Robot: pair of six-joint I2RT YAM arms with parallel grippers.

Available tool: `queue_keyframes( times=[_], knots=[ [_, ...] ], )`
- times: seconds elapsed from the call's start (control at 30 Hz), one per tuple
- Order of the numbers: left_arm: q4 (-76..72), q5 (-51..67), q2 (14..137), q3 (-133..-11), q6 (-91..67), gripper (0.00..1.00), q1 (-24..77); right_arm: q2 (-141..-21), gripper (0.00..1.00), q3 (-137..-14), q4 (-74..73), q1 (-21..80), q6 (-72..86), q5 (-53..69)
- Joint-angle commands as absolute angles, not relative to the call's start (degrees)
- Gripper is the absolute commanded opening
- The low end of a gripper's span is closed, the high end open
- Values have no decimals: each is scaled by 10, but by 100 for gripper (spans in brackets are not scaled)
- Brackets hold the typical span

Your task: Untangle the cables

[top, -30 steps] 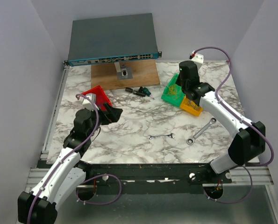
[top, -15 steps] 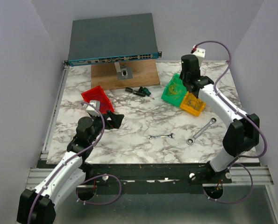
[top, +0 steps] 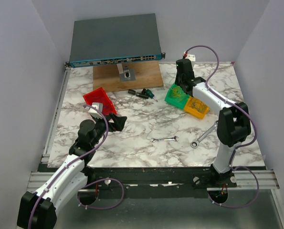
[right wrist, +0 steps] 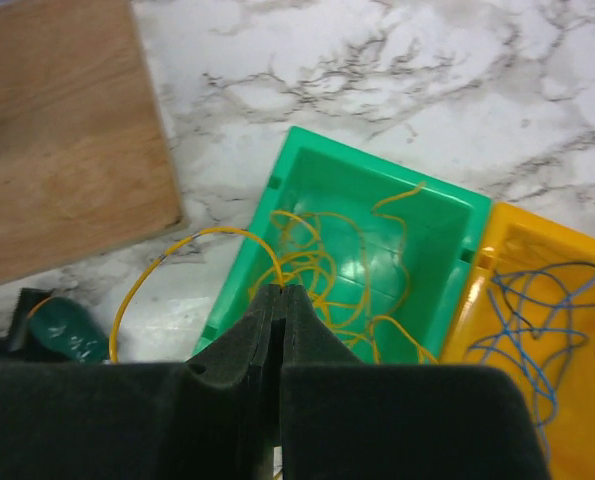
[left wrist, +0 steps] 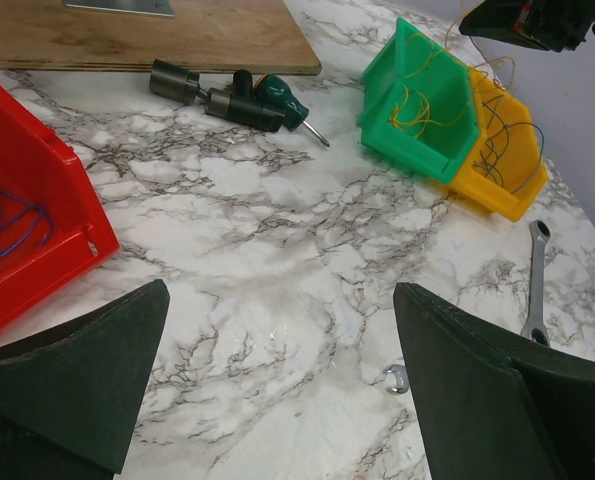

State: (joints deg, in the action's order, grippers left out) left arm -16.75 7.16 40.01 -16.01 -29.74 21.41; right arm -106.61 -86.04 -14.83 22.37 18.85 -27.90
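The cables lie sorted by colour: yellow strands in the green bin, blue strands in the yellow bin, and bluish-purple strands in the red bin. My right gripper hangs over the green bin's near-left wall, shut on one yellow wire that loops out over the marble. In the top view the right gripper is just above the green bin. My left gripper stands wide open above bare marble, right of the red bin, holding nothing.
A screwdriver and black bits lie in front of the wooden board, with a network switch behind it. Two silver wrenches lie on the near marble. The yellow bin touches the green one.
My right arm sank and swung a little to the left above the green bin, still shut. The left arm sank slightly, then held still.
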Motion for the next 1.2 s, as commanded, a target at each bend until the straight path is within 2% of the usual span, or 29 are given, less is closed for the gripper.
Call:
queue_keyframes(
  times=[0.0,0.4,0.67,0.9,0.97,1.07,1.17],
  knots=[
    [-186,68,395,-153,-287,99,217,-1076,1,-850,-79,212,185,-154],
    [-188,75,391,-150,-290,99,217,-1106,1,-733,73,99,276,17],
    [-188,75,392,-150,-291,99,216,-1177,1,-802,-51,94,258,-82],
    [-188,75,395,-151,-289,99,216,-1216,1,-858,-129,104,244,-122],
    [-188,74,395,-151,-289,98,217,-1215,7,-870,-153,108,252,-142],
    [-187,73,396,-151,-288,99,217,-1185,24,-864,-168,107,262,-143],
    [-187,72,398,-151,-287,98,217,-1137,33,-848,-160,107,262,-149]
  ],
)
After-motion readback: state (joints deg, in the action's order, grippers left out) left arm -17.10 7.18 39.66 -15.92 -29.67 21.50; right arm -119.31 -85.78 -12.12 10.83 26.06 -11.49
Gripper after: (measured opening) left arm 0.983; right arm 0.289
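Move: The right hand, already pinching the yellow cable, has the green bin almost directly beneath: its middle about 1 cm ahead, 2 cm right and 14 cm below. The yellow bin is about 11 cm right and 5 cm back; the green screwdriver lies some 12 cm left, 1 cm ahead, both roughly 14 cm lower. From the idle left hand, the green bin is about 15 cm ahead, 27 cm right and 14 cm below. Right hand swings left, then lowers the yellow cable about 11 cm and rightward into the green bin, fingers opening. ##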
